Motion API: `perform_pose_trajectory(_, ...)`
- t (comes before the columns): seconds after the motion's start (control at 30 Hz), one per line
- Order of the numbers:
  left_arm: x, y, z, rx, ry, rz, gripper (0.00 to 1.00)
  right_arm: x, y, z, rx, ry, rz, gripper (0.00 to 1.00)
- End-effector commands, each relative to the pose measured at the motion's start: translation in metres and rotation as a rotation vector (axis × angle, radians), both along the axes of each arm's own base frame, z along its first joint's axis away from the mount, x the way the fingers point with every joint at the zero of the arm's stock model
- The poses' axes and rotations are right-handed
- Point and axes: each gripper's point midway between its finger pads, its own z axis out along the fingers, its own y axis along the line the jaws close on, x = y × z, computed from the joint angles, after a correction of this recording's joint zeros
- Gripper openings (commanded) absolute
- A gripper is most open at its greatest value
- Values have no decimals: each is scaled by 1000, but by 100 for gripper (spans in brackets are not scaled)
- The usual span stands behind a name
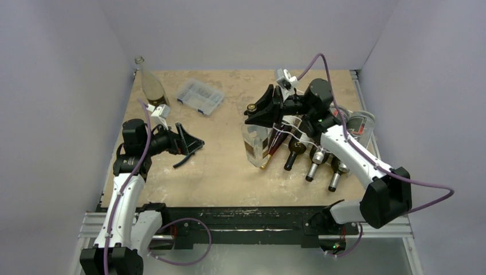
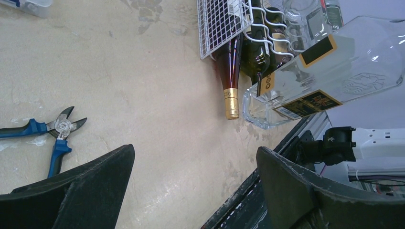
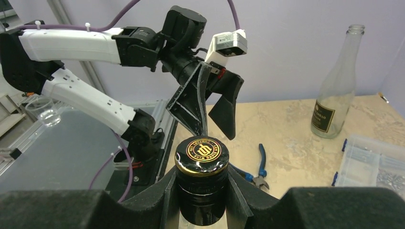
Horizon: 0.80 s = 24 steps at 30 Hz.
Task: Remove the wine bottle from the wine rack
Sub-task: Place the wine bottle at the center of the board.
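Note:
My right gripper (image 1: 259,110) is shut on the black, gold-rimmed cap (image 3: 201,151) of a clear wine bottle (image 1: 255,146) with black and gold labels, which also shows in the left wrist view (image 2: 329,62). The bottle hangs tilted, its base low by the left edge of the white wire wine rack (image 1: 302,129). I cannot tell whether the base touches the table. Several dark bottles lie in the wine rack (image 2: 223,21), one with a gold foil neck (image 2: 231,98). My left gripper (image 1: 192,143) is open and empty over bare table, left of the bottle.
Blue-handled pliers (image 2: 55,131) lie on the table near the left gripper. An empty clear bottle (image 1: 152,85) stands at the back left corner. A clear plastic compartment box (image 1: 200,96) sits beside it. Clear bottles lie in the right part of the rack.

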Motion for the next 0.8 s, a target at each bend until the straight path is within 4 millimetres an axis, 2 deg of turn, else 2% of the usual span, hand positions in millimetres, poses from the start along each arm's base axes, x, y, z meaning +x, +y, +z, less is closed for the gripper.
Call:
perform_pose_trajectory(0.0, 6, 1, 10, 11, -67, -6, 100, 4, 16, 27, 95, -145, -39, 0)
perform_pose_trajectory(0.17, 6, -1, 8, 4, -62, -18, 100, 13, 38, 12, 97, -135, -34, 0)
perform_pose_trajectory(0.33, 5, -2, 8, 8, -69, -21, 100, 24, 49, 1, 101, -145, -34, 0)
perform_pose_trajectory(0.6, 5, -2, 8, 10, -69, -21, 100, 33, 56, -27, 112, -188, -51, 2)
perform_pose_trajectory(0.77, 5, -1, 7, 10, -65, -19, 100, 26, 54, -35, 148, -215, -39, 6)
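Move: The right gripper already holds the clear bottle upright by its neck. The board's centre lies about 6 cm ahead of it, 6 cm to its left and some 35 cm below. The red bottle's middle is about 10 cm ahead and 9 cm to the right, its gold neck slanting back almost under the hand; the wire rack's middle is some 12 cm ahead and 24 cm right. From the left gripper, the board's centre is roughly 7 cm ahead, 26 cm to the right. Lower the right gripper about 8 cm towards the middle of the board, swinging it some 5 cm left, away from the rack and the red bottle's gold neck, and easing 3 cm forward on the way down. Finish almost straight down, keep the wrist steady, and keep the fingers shut on the neck so the bottle stays upright. ##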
